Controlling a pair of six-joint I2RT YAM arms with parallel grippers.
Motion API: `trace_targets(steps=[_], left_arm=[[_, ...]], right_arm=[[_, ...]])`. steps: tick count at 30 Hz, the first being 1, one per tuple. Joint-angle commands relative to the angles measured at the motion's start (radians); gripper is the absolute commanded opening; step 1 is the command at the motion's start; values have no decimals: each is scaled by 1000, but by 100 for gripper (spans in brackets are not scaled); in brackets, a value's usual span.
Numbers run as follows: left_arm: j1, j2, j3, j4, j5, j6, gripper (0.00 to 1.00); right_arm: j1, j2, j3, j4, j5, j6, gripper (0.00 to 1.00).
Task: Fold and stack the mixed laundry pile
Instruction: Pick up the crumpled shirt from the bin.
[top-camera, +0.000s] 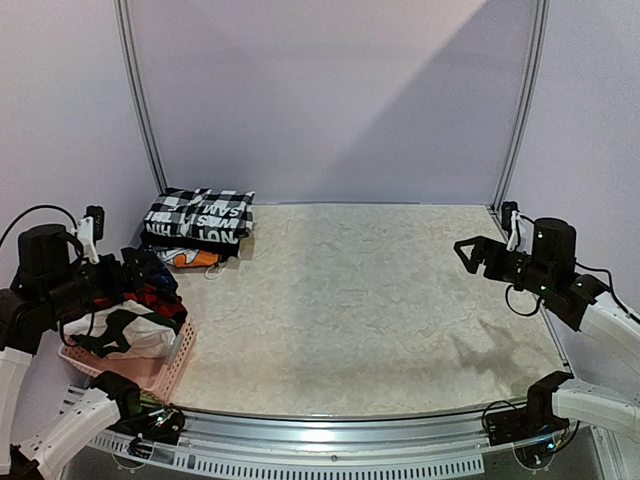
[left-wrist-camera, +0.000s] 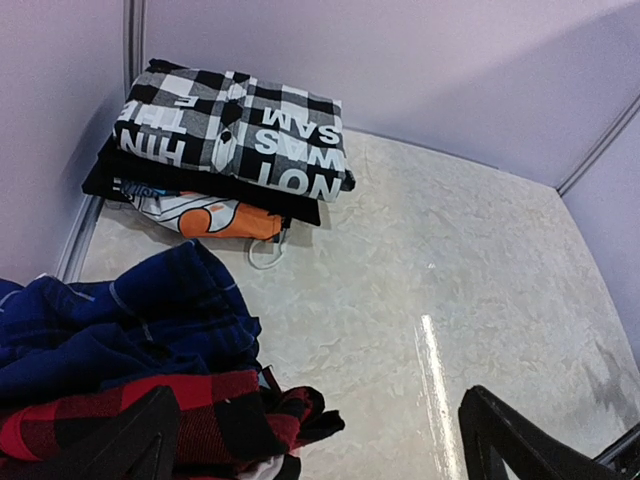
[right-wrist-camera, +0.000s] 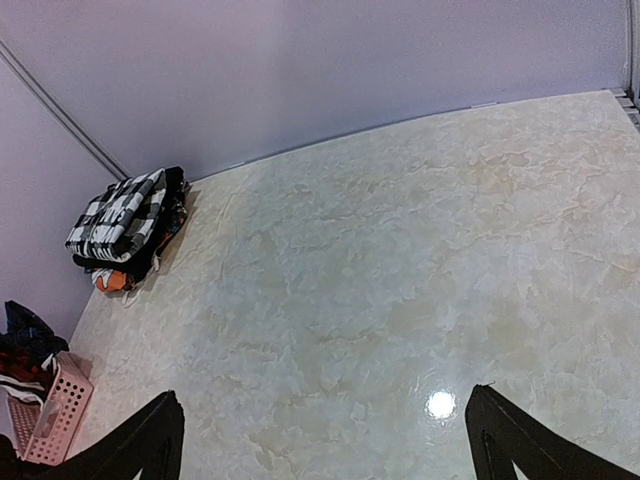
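Observation:
The mixed laundry pile fills a pink basket at the table's front left. A white T-shirt with black print lies on top, with red-and-black plaid and blue plaid cloth beside it. My left gripper hovers open just above the pile; in the left wrist view the gripper has its left finger over the red plaid and nothing is held. My right gripper hangs open over the table's right side, and the right wrist view shows only bare table between that gripper's fingers.
A folded stack sits at the back left corner, topped by a black-and-white checked piece with lettering over dark and orange-printed pieces. The marbled tabletop ends at purple walls behind and at both sides.

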Motion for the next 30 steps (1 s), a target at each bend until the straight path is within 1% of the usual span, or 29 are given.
trace_targets(steps=[1,5,8,12,16,22,25,28,30], left_arm=[[65,8,-14,54,95,-9,100],[99,14,9,54,129,-26,98],[113,39,72,-34,113,-27,93],[120,37,141,-150,93,-21,86],[124,21,182,-235,73,-3,82],[124,67,155,-226,117,8,77],[112,89,160,-223,108,15,74],[81,127,177,-237,88,26,70],[35,163,184,-246,64,25,69]], right_arm=[[-62,22,20,37,-104,27,99],[-96,56,49,1,-131,52,99],[-111,86,73,-37,-127,63,99],[-122,107,98,-82,-105,70,99],[-127,100,100,-89,-99,75,99],[-129,113,103,-107,-85,79,99],[-130,126,112,-121,-79,80,99],[-131,137,123,-136,-78,79,99],[-132,143,129,-145,-78,81,99]])
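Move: Below and to the left of the left hand lies the crumpled red-black shirt, level with it fore and aft, about 6 cm to its left and some 14 cm down in the bin. The blue shirt lies about 8 cm ahead and 9 cm left, the white-black cloth about 7 cm back and 8 cm left. The folded stack is some 28 cm straight ahead. From the right hand, the red-black shirt lies roughly 65 cm left and 9 cm back. Rising about 3.5 cm and easing back some 2 cm, the left hand then sinks nearly 3 cm beside and above the red-black shirt, tipping its fingers down by about 8 degrees and narrowing them from wide open to roughly two thirds, still empty. The right hand, still open, drifts a little forward, right and down, tipping down too. ##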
